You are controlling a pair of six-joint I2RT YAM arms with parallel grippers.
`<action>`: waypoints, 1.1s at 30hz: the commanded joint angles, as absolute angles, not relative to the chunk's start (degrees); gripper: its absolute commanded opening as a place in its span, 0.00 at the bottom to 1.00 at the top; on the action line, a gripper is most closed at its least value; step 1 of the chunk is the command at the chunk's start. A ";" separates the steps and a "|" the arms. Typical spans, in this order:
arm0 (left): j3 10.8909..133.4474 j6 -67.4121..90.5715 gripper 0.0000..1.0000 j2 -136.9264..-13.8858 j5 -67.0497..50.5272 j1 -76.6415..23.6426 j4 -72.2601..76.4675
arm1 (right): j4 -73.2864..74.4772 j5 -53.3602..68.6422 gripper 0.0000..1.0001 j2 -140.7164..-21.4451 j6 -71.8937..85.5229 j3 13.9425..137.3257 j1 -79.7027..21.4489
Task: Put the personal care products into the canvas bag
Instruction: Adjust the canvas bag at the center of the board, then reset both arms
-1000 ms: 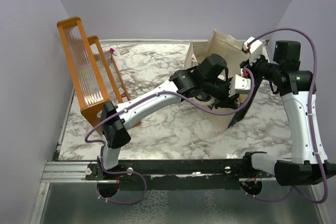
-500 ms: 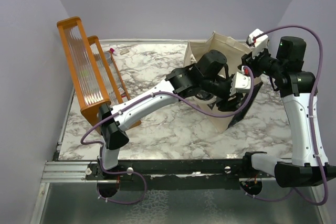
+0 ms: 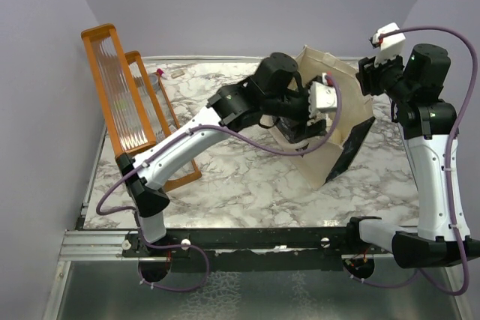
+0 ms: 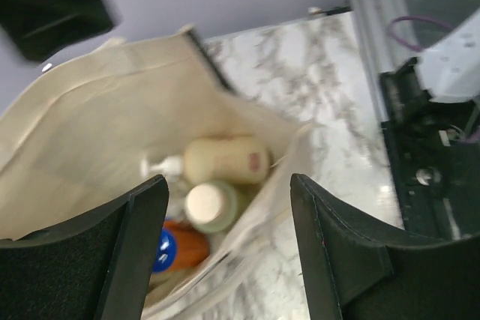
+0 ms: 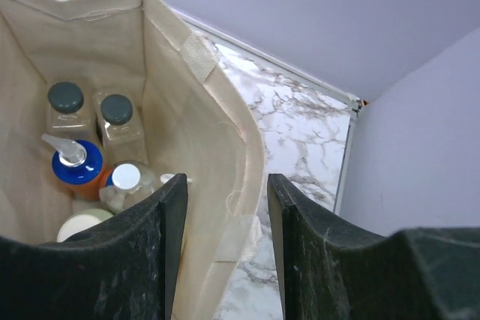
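The canvas bag (image 3: 324,164) stands open at the right of the table, its dark panel facing right. My left gripper (image 3: 298,128) hangs open over its mouth with nothing between the fingers. Below it in the bag (image 4: 90,125) lie the beige pump bottle (image 4: 225,159), the olive-grey bottle with cream cap (image 4: 207,206) and the orange bottle with blue cap (image 4: 180,249). My right gripper (image 5: 227,260) is open, its jaws up clear of the bag rim (image 5: 241,177). That view also shows two clear bottles (image 5: 66,103) (image 5: 116,114) and the squat silvery one (image 5: 126,179).
An orange wooden rack (image 3: 120,103) stands along the left edge of the marble table (image 3: 232,177). A small clear object (image 3: 161,75) lies behind it. The right arm (image 3: 424,125) rises tall beside the bag, near the right wall.
My left gripper has opened and drawn up and back-left out of the bag. The right arm has lifted and swung right. The bag's mouth now stands slightly lower.
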State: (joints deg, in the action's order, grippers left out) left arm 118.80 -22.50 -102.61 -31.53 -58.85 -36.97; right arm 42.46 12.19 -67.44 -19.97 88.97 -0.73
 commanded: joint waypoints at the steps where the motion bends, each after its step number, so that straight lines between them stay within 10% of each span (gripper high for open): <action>1: 117.97 -18.78 0.69 -97.56 -22.40 -51.75 -33.78 | 37.42 9.09 0.48 -67.63 -18.42 89.39 -0.53; 9: 110.30 -12.83 0.73 -89.70 -0.56 -39.88 -23.00 | 32.78 12.21 0.50 -68.12 -18.04 88.21 -0.53; 15: 104.50 -7.37 0.98 -85.34 10.12 -31.56 -18.06 | 30.77 13.01 0.57 -67.73 -16.74 87.34 -0.53; 21: 102.13 -7.69 0.99 -81.94 12.22 -27.08 -17.96 | 29.58 11.78 0.99 -65.43 -16.44 85.95 -0.51; 33: 95.97 -9.61 0.99 -75.43 10.10 -22.22 -18.34 | 28.84 8.79 0.99 -59.72 -15.98 83.08 -0.53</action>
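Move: The canvas bag's middle lies about 9 cm ahead of the left hand, straight out from it laterally and some 22 cm below. Inside the bag, the pump bottle is roughly 5 cm ahead of this hand and 4 cm to its right; the wooden rack stands about 12 cm ahead and 49 cm to its left. From the right hand, the bag's middle is about 6 cm back, 10 cm to the left and 22 cm below. Away from the canvas bag, the left hand sweeps left and forward and rises, about 40 cm in all, towards the wooden rack, turning nearly 80 degrees counter-clockwise so its fingers come to point forward. The right hand stays near the bag's right rim, rising about 4 cm as its fingertips tilt up some 10 degrees. Both grippers, already part open, spread fully. ##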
